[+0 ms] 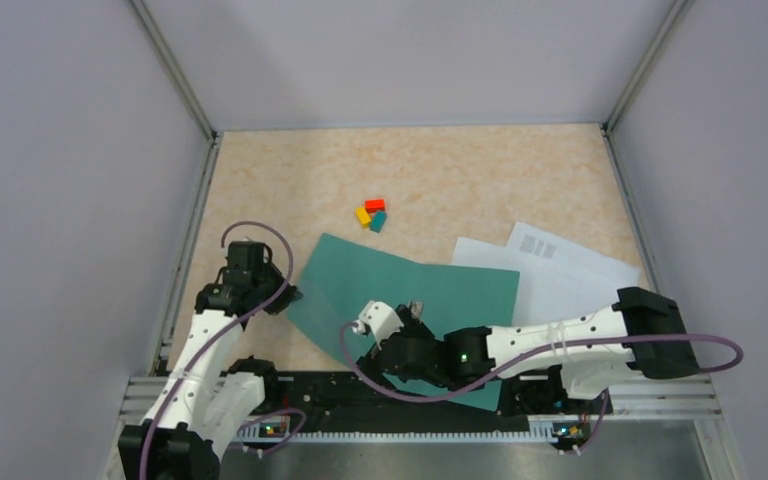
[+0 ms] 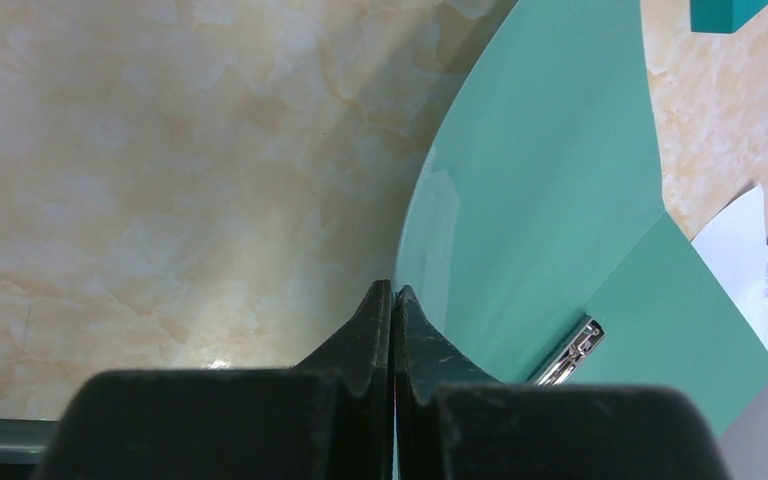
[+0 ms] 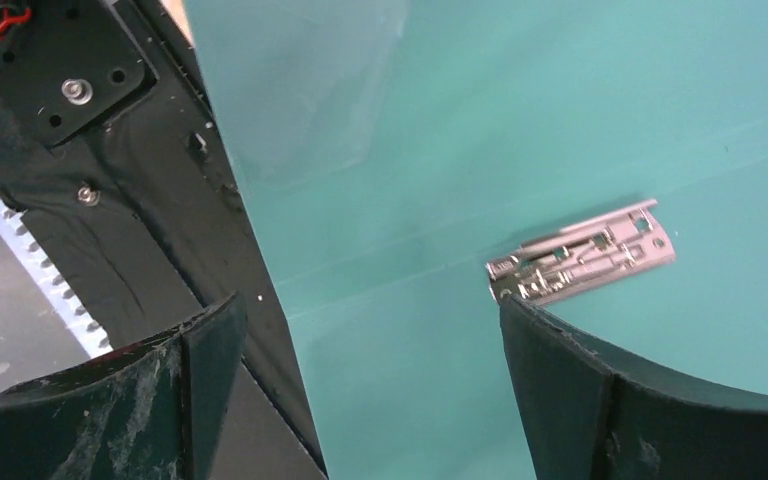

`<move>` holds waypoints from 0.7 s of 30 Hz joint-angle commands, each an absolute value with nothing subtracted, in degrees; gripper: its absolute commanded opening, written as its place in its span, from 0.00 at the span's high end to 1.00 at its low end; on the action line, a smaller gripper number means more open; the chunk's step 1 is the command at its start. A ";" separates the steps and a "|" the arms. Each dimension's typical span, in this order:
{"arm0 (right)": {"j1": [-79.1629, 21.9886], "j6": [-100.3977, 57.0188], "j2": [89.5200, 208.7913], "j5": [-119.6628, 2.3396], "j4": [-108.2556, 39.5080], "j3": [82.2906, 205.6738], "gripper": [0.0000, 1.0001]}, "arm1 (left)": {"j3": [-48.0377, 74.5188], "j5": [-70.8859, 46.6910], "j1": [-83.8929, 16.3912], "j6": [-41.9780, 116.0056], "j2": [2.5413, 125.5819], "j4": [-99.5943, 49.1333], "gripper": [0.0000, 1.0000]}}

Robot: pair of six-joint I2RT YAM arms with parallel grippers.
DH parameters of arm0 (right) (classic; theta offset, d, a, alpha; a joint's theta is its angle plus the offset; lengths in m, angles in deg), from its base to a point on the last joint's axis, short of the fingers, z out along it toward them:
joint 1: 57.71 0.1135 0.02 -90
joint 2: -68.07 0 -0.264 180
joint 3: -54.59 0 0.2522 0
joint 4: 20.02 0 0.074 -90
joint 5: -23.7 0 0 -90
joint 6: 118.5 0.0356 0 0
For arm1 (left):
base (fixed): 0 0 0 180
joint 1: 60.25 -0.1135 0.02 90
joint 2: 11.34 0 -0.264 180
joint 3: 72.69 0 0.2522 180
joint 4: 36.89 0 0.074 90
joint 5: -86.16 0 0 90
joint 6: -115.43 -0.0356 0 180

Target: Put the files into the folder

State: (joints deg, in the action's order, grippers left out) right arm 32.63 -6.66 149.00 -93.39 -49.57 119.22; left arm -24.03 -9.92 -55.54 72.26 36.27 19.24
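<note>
The teal folder (image 1: 410,285) lies open on the table, its near corner over the black base rail. Its metal clip (image 3: 585,262) sits on the inner spine and also shows in the left wrist view (image 2: 570,352). My left gripper (image 1: 285,297) is shut on the left edge of the folder's cover (image 2: 540,200), which curves up off the table. My right gripper (image 1: 397,318) is open above the inner folder (image 3: 520,130), and the fingertip (image 3: 540,330) of one finger is next to the clip. The files (image 1: 560,275), white sheets, lie partly under the folder's right edge; one shows printed text (image 2: 760,260).
Small red (image 1: 375,204), yellow (image 1: 363,214) and teal (image 1: 377,221) blocks sit just beyond the folder. Grey walls with metal frame posts enclose the table on three sides. The black base rail (image 3: 120,200) runs along the near edge.
</note>
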 commanded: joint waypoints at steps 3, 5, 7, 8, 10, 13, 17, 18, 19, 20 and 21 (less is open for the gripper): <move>24.59 5.75 144.08 -93.54 -61.04 120.86 0.05 | -27.97 -6.18 -55.26 76.65 33.29 13.58 1.00; 20.11 8.68 142.43 -92.42 -62.80 119.46 0.06 | -29.00 -6.28 -55.20 77.54 32.67 12.02 1.00; 17.10 9.86 142.10 -91.34 -63.45 118.41 0.08 | -29.44 -6.30 -54.95 77.97 33.03 11.17 1.00; 16.52 10.57 142.86 -91.87 -64.13 118.55 0.10 | -29.52 -6.30 -54.79 78.07 33.42 11.00 1.00; 16.21 11.41 145.65 -92.13 -64.75 119.50 0.17 | -29.70 -6.11 -54.48 78.08 33.86 10.74 1.00; 16.07 13.10 151.99 -93.10 -64.68 121.26 0.28 | -30.14 -5.95 -54.12 78.34 33.23 10.55 1.00; 14.83 14.01 158.88 -94.23 -63.69 123.35 0.38 | -30.62 -5.82 -53.88 78.54 32.34 10.58 1.00; 14.37 14.11 159.81 -94.37 -63.07 123.46 0.39 | -30.67 -5.85 -53.82 78.60 32.22 10.68 1.00; 13.80 14.12 160.57 -94.42 -62.16 123.32 0.41 | -30.79 -5.81 -53.78 78.61 32.17 10.84 1.00; 13.23 14.00 161.10 -94.20 -61.34 123.22 0.43 | -30.85 -5.85 -53.75 78.61 32.00 10.96 1.00; 12.49 13.76 161.47 -93.94 -60.59 123.12 0.45 | -30.95 -5.81 -53.70 78.61 31.87 10.97 1.00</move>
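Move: The right hand, open and empty, has the folder's metal clip about 12 cm ahead, 7 cm to its right and some 9 cm below. The files lie roughly 20 cm ahead and 34 cm to its right; the toy blocks are about 24 cm beyond the clip and 8 cm to its left. From the left hand, pinching the folder's left edge, the clip lies about 22 cm to the right, 2 cm back and 8 cm below. The right hand first sweeps nearly level, forward and to the right by about 8 cm each over the open folder towards its clip, then drops about 8 cm to bring its fingers down close to the cover just short of the clip; along the way the wrist turns some 30 degrees clockwise, the fingers tip more steeply down and close from wide open to a little over half. The left hand keeps its pinch on the folder's left edge and sinks with it by 1 to 2 cm. ##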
